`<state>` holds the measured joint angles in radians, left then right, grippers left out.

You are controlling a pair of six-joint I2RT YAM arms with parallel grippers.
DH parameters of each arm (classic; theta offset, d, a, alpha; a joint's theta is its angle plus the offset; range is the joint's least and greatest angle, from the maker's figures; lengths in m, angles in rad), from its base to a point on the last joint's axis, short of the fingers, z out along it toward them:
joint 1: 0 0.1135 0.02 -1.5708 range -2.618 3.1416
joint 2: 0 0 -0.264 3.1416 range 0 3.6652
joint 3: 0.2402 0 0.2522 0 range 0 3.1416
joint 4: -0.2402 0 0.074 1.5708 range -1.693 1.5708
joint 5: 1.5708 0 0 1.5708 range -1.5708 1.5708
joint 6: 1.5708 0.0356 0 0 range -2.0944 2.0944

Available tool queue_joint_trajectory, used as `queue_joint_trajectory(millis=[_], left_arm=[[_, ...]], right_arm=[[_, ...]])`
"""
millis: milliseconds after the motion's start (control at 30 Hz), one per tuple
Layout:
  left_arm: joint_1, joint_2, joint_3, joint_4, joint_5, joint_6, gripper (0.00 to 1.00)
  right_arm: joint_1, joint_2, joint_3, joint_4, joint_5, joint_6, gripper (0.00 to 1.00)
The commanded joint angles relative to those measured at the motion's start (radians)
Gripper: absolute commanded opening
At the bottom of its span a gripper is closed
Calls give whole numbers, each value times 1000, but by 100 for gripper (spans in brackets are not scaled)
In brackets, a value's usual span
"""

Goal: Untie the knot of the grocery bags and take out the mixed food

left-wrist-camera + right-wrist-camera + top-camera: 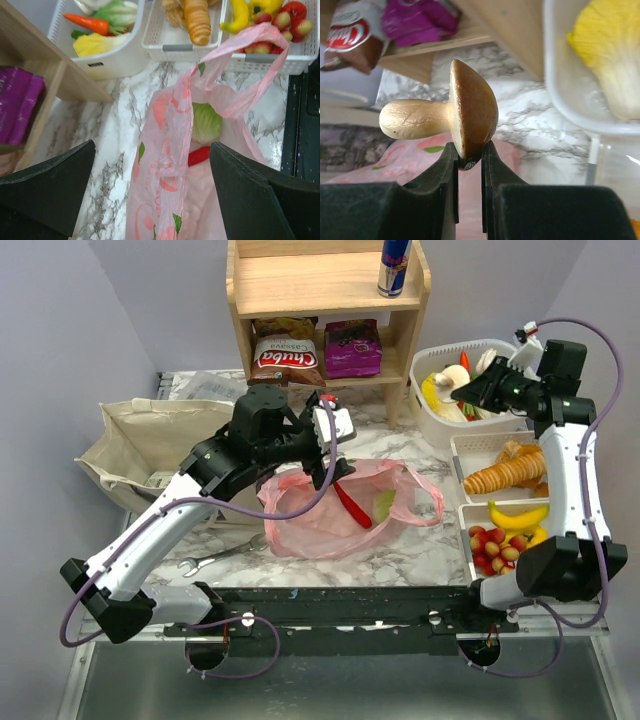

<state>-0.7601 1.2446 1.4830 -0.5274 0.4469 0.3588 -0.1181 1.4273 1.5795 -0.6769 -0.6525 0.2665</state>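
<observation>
The pink grocery bag [320,525] lies crumpled on the marble table, its handle loops [425,502] spread apart; the knot is out of view. Inside it I see a red pepper [199,155] and a pale green leafy item [206,122]. My left gripper [152,150] hangs open just above the bag [165,190], a strip of pink plastic running between its wide-set fingers without touching them. My right gripper [469,150] is shut on the cap edge of a pale mushroom [465,112], held up beside the white basket [432,418]. The beige tote [150,440] sags at the left.
The basket holds a carrot [87,22] and greens. Two white trays [462,445] on the right hold bread, a banana [517,516] and small red fruit. The wooden shelf [320,285] carries a can, a Chuba bag [285,352] and a purple packet. A wrench [215,558] lies near the front.
</observation>
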Motion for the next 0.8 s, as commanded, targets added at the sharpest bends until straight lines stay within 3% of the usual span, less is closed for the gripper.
queue_joint_trajectory(millis=[0, 300, 333, 433, 467, 567, 667, 767], left_arm=[[2, 22, -21, -71, 41, 38, 99], [-33, 42, -90, -175, 159, 293, 74], [-41, 35, -108, -179, 163, 322, 73], [-68, 17, -135, -205, 168, 410, 73], [-76, 12, -139, -215, 173, 431, 73], [-115, 12, -126, -285, 174, 512, 66], [-156, 2, -154, -294, 166, 553, 56], [-176, -1, -214, -267, 140, 584, 40]], right_arm=[[-84, 105, 56, 45, -1, -56, 1], [-100, 425, 243, 173, 226, -61, 1], [-101, 458, 275, 157, 244, -62, 11], [-100, 550, 393, 77, 260, -70, 64], [-101, 559, 418, 52, 246, -74, 71], [-100, 503, 380, 29, 98, -107, 82], [-99, 400, 284, -46, -131, -198, 85], [-69, 327, 238, -307, -350, -421, 85]])
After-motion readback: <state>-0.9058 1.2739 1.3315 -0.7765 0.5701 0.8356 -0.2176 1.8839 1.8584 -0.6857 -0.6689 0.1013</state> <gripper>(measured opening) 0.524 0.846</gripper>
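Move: The vegetable basket, where the right hand's mushroom is going, lies about 13 cm ahead of that hand, 9 cm to its right and some 22 cm below. The yellow cabbage inside is 12 cm straight ahead; the bread tray is 6 cm back and 15 cm right. Below the left hand by about 30 cm, the red pepper in the pink bag lies 2 cm ahead and 6 cm right, the lettuce 3 cm ahead and 13 cm right. Right carries the mushroom some 15 cm forward-right, down, releases, retreats; left sinks 11 cm towards pepper, half closing. ##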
